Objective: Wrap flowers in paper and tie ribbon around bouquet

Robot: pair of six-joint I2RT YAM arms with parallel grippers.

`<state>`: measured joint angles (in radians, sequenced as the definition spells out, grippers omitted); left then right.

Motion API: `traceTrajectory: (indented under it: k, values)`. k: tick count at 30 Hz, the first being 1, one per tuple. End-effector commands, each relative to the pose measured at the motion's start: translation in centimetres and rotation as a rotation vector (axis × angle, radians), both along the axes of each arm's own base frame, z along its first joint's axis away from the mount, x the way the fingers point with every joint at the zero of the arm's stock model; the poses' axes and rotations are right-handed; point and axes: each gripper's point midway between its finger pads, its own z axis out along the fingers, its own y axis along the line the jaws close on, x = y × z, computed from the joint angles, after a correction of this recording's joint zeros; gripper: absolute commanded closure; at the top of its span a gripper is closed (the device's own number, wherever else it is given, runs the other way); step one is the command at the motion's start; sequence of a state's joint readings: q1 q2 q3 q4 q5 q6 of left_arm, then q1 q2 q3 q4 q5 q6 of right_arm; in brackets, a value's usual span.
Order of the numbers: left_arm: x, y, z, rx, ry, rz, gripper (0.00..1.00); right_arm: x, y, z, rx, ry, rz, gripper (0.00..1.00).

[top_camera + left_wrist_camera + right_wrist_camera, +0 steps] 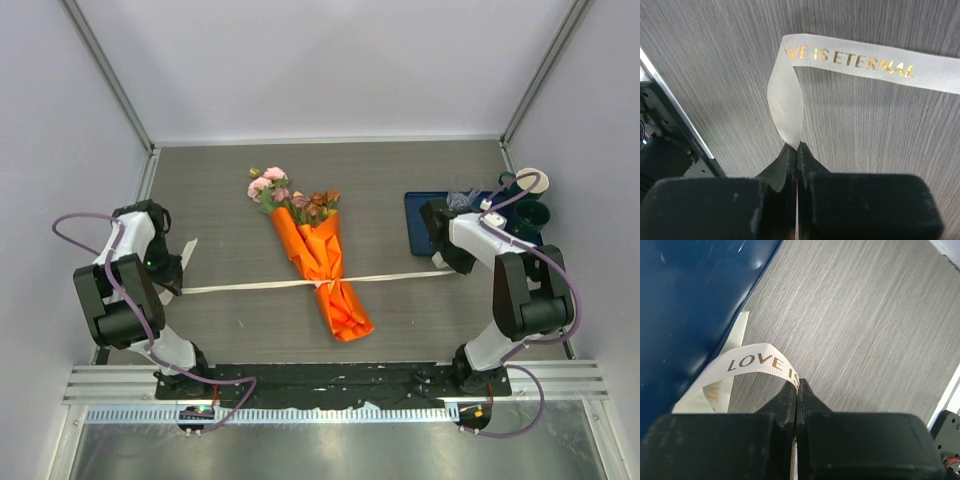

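Note:
The bouquet (318, 262) lies slantwise mid-table: pink and brownish flowers (285, 195) stick out of a cone of bright orange paper (330, 275). A cream-white ribbon (235, 287) with gold print runs taut across the cone, knotted near its lower part. My left gripper (172, 277) is shut on the ribbon's left end; in the left wrist view the ribbon (790, 100) twists up out of the closed fingertips (798, 146). My right gripper (442, 262) is shut on the right end, and in the right wrist view the ribbon (757, 362) bends out from my pinched gripper (798, 381).
A dark blue tray (418, 222) lies at the right behind my right gripper, its edge (685, 315) close beside the held ribbon. Dark cups and a white roll (530, 185) stand at the far right. Metal frame posts rise at the back corners.

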<state>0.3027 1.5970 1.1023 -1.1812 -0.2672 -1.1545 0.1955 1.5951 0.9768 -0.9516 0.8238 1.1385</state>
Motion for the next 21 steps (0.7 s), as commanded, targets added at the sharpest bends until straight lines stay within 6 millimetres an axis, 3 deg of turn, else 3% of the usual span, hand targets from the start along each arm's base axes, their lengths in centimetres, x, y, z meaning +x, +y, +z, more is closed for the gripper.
traceTrajectory:
  k: [1, 3, 6, 10, 12, 14, 15, 17, 18, 19, 21]
  values:
    - [0.4, 8.2, 1.7, 0.362, -0.008, 0.06, 1.0, -0.1, -3.0, 0.6, -0.117, 0.071, 0.036, 1.0]
    - [0.1, 8.5, 2.0, 0.375, -0.002, 0.064, 1.0, -0.2, -3.1, 0.5, -0.104, 0.072, 0.042, 1.0]
    - [2.2, 7.6, 2.2, 0.335, -0.076, -0.004, 1.0, 0.6, -2.5, 0.7, -0.085, 0.054, 0.077, 1.0]
    - [6.2, 4.9, 2.7, 0.26, -0.178, -0.236, 1.0, 3.0, 0.7, 2.0, 0.027, -0.019, 0.213, 1.0]
    - [6.8, 3.2, 2.4, 0.177, -0.24, -0.286, 1.0, 3.1, 1.4, 3.0, 0.05, -0.023, 0.266, 1.0]
    - [7.8, 2.4, 3.5, 0.161, -0.343, -0.352, 0.83, 3.4, 2.9, 3.4, 0.116, -0.042, 0.343, 1.0]
    - [7.7, 2.1, 3.5, 0.15, -0.365, -0.373, 0.65, 3.7, 3.4, 4.5, 0.134, -0.081, 0.395, 1.0]
    - [7.4, 1.2, 4.7, 0.133, -0.404, -0.421, 0.46, 3.5, 5.2, 4.4, 0.231, -0.099, 0.473, 1.0]
    - [6.7, 0.7, 4.8, 0.116, -0.393, -0.439, 0.22, 3.5, 5.7, 5.1, 0.255, -0.128, 0.507, 1.0]
    - [6.2, 0.4, 5.1, 0.109, -0.387, -0.448, 0.12, 3.3, 7.0, 4.9, 0.325, -0.132, 0.551, 1.0]
    - [4.7, -0.9, 5.9, 0.09, -0.372, -0.463, 0.04, 3.1, 8.1, 5.5, 0.376, -0.161, 0.584, 1.0]
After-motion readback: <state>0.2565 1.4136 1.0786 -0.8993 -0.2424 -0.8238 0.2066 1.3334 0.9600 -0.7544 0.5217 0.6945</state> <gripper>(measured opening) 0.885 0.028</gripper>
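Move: Both hands already pinch the ribbon's ends. The knot on the bouquet lies about 34 cm to the left hand's right and 2 cm ahead, near its height; the ribbon's loose tail is some 5 cm ahead of that hand and 3 cm below. From the right hand the knot is about 31 cm left and 2 cm back, with the blue tray's middle some 12 cm ahead, 4 cm right and 2 cm lower. Left hand goes about 6 cm forward, opens, rises off the ribbon; right, still pinching, heads left and up. ##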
